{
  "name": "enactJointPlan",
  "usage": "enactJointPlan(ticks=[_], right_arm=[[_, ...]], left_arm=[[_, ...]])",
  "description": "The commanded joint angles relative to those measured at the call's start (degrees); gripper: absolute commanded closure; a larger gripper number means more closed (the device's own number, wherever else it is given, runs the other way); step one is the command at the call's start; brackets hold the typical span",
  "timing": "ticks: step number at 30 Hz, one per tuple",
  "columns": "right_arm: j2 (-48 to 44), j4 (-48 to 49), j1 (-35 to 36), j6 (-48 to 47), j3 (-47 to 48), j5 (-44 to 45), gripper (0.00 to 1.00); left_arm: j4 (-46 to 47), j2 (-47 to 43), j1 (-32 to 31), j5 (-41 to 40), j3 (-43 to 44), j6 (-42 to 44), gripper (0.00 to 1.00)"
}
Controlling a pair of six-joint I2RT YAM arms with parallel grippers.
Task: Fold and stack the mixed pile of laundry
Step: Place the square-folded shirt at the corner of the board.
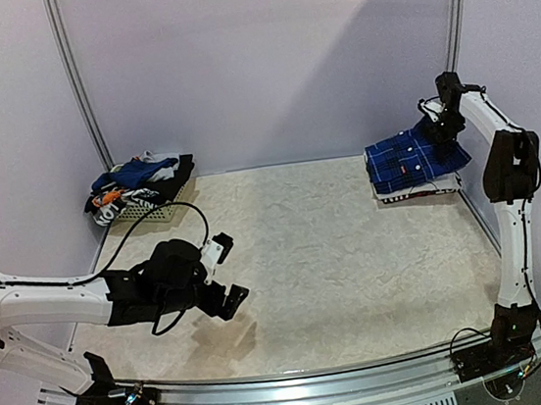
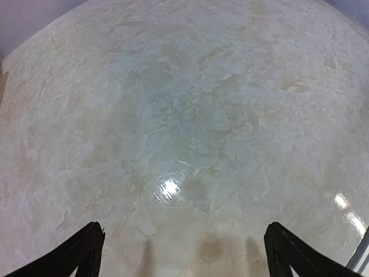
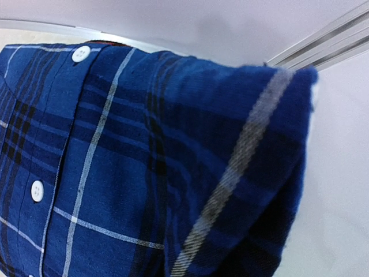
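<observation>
The mixed laundry pile (image 1: 140,182), with navy, black, grey and orange-white pieces, lies heaped in the back left corner. A folded blue-and-black plaid shirt (image 1: 409,158) (image 3: 115,173) rests on a pale folded piece (image 1: 419,188) at the back right. My right gripper (image 1: 436,130) sits at the shirt's far right corner, shut on the cloth, which bunches up toward it. Plaid cloth fills the right wrist view and hides the fingers. My left gripper (image 1: 231,269) (image 2: 185,231) hovers open over the bare marbled table (image 2: 184,115) at the left, holding nothing.
A small white slatted basket (image 1: 158,214) holds the pile by the left wall. Aluminium frame posts (image 1: 79,88) (image 1: 455,12) rise at the back corners. The right arm's upright link (image 1: 516,232) stands along the table's right edge.
</observation>
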Motion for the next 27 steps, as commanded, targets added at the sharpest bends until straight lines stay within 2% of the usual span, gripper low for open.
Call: enactJointPlan(ticks=[1,3,5,6,7,13,17,18,23,27], right_arm=[[0.3,5.0,-0.7,1.3,0.0,5.2,0.9],[0.3,5.5,-0.7,2.3,-0.1,5.3,0.7],[0.3,5.1,-0.7,2.8,-0.1,5.0,0.43],[0.3,5.1,-0.7,3.1,-0.1,5.3,0.33],[0.3,5.0,-0.7,3.4,-0.1,5.7,0.29],[-0.7,5.2,-0.1,5.4,-0.1,9.0,0.22],[-3.7,5.8,2.6,8.5,-0.2,9.9,0.03],[-4.7,6.2,3.4,9.0,-0.3,10.1,0.01],[-8.1,6.6,4.7,17.8,-0.9,9.4,0.01],[-11.6,7.6,4.7,29.6,-5.3,1.8,0.01]], left_arm=[[0.2,1.3,-0.6,0.4,0.3,-0.2,0.01],[0.2,1.3,-0.6,0.4,0.3,-0.2,0.01],[0.2,1.3,-0.7,0.6,0.5,-0.2,0.01],[0.2,1.4,-0.7,0.6,0.5,-0.2,0.01],[0.2,1.3,-0.8,0.6,0.5,-0.2,0.01],[0.5,1.4,-1.1,0.6,0.7,-0.1,0.01],[0.3,1.9,-1.2,-0.1,1.5,-0.4,0.01],[-0.1,2.1,-1.2,-0.6,1.8,-0.6,0.01],[-2.2,1.6,-1.3,-4.5,3.4,-2.1,0.01],[-4.0,0.0,-1.3,-10.3,4.3,-3.3,0.01]])
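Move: The right hand is pinching the raised right-hand side of the folded blue plaid shirt. The board with the white T-shirt pile, where the plaid shirt goes, has its middle about 10 cm to this hand's left, some 3 cm back and roughly 12 cm below. The table's far right corner is about 10 cm ahead, straight on and some 15 cm down. From the left hand the pile is around 34 cm ahead, 63 cm to the right and about 6 cm lower. The right hand lets go of the plaid shirt over the pile, its fingers going from nearly shut to wide open while it edges about 2.5 cm to the right and a centimetre forward. Then it turns back and lifts clear, rising to some 6 cm above where it began and swinging about 5 cm left, the wrist tipping up and turning clockwise by roughly 13 degrees each, so that the open fingers end off the cloth. ##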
